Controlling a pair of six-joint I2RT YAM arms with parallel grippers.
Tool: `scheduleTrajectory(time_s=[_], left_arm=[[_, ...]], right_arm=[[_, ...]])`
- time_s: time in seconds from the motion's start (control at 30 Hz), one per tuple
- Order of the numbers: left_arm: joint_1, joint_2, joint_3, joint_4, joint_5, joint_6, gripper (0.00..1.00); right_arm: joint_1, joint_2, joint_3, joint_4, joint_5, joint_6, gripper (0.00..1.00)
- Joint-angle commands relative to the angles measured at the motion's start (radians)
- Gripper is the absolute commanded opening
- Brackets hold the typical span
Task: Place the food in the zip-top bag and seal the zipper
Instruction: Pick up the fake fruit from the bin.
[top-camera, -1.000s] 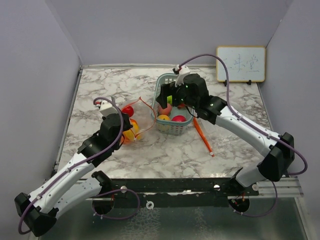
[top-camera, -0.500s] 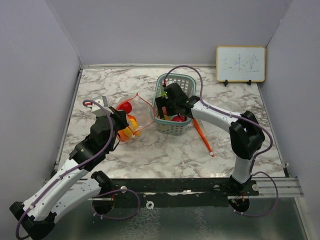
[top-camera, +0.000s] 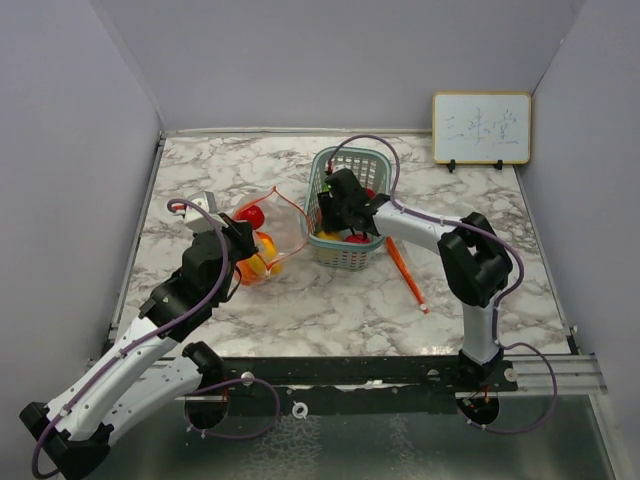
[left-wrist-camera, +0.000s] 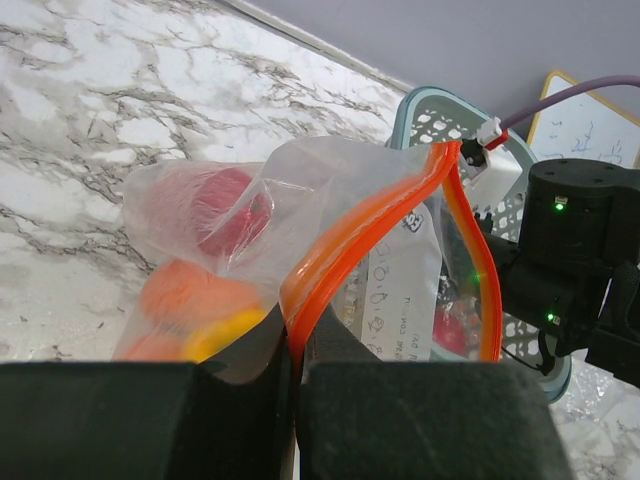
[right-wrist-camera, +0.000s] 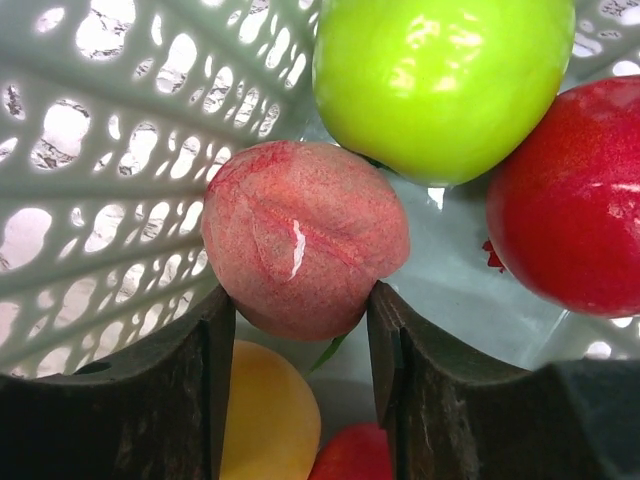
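The zip-top bag (left-wrist-camera: 330, 190) is clear with an orange zipper (left-wrist-camera: 370, 220) and stands open toward the basket. My left gripper (left-wrist-camera: 292, 345) is shut on its zipper edge. A red fruit (left-wrist-camera: 225, 210), an orange one (left-wrist-camera: 185, 295) and a yellow one (left-wrist-camera: 225, 330) lie inside the bag. My right gripper (right-wrist-camera: 300, 298) is down in the teal basket (right-wrist-camera: 110, 150), both fingers touching the sides of a pink peach (right-wrist-camera: 305, 235). Around the peach lie a green apple (right-wrist-camera: 440, 80), a red fruit (right-wrist-camera: 575, 200) and a yellow fruit (right-wrist-camera: 265, 425). From above, the bag (top-camera: 275, 222) sits just left of the basket (top-camera: 345, 160).
An orange stick-like thing (top-camera: 405, 268) lies on the marble table right of the basket. A small whiteboard (top-camera: 481, 127) leans on the back wall at the far right. Grey walls close in the table on three sides.
The right gripper has dropped from above the basket down into it and its fingers have come together on the pink peach. The left gripper has lifted the bag's edge slightly.
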Motion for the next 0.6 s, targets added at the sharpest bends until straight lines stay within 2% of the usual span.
scheduleTrajectory(time_s=[0.0, 0.13, 0.3, 0.47, 0.57], left_arm=[[0.003, -0.006, 0.015, 0.007, 0.004, 0.006, 0.00], [0.003, 0.000, 0.015, 0.004, 0.004, 0.004, 0.00], [0.003, 0.009, 0.006, 0.010, 0.005, -0.003, 0.00], [0.003, 0.029, -0.002, 0.020, 0.009, -0.009, 0.00], [0.003, 0.054, 0.003, 0.037, 0.024, -0.012, 0.00]], right_arm=[[-0.003, -0.058, -0.046, 0.031, 0.049, -0.007, 0.29], [-0.003, -0.188, -0.086, 0.063, 0.054, -0.038, 0.21], [-0.003, -0.388, -0.142, 0.113, -0.015, -0.109, 0.20], [-0.003, -0.546, -0.184, 0.128, -0.228, -0.182, 0.19], [-0.003, -0.622, -0.215, 0.167, -0.448, -0.188, 0.19]])
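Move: The pink fake fruit already sits between the right fingers, down in the bin against its left wall. From that hand the mouth of the zip-top bag is about 10 cm back, 8 cm left and 14 cm up. In the bin, the green apple is some 5 cm ahead and 2 cm right, the red apple 4 cm ahead and 8 cm right, the yellow fruit 4 cm back and 2 cm right. The bag mouth lies about 3 cm ahead, 5 cm right and 7 cm below the left hand. The pink fruit, kept pinched between the right fingertips, is drawn up out of the bin, slowly at first and then fast, roughly 20 cm in all, and eased back about 4 cm, away from the green apple. Meanwhile the right wrist tips the fingers up from their steep downward slant, the whole hand turning some 30 degrees with its left side rising. ##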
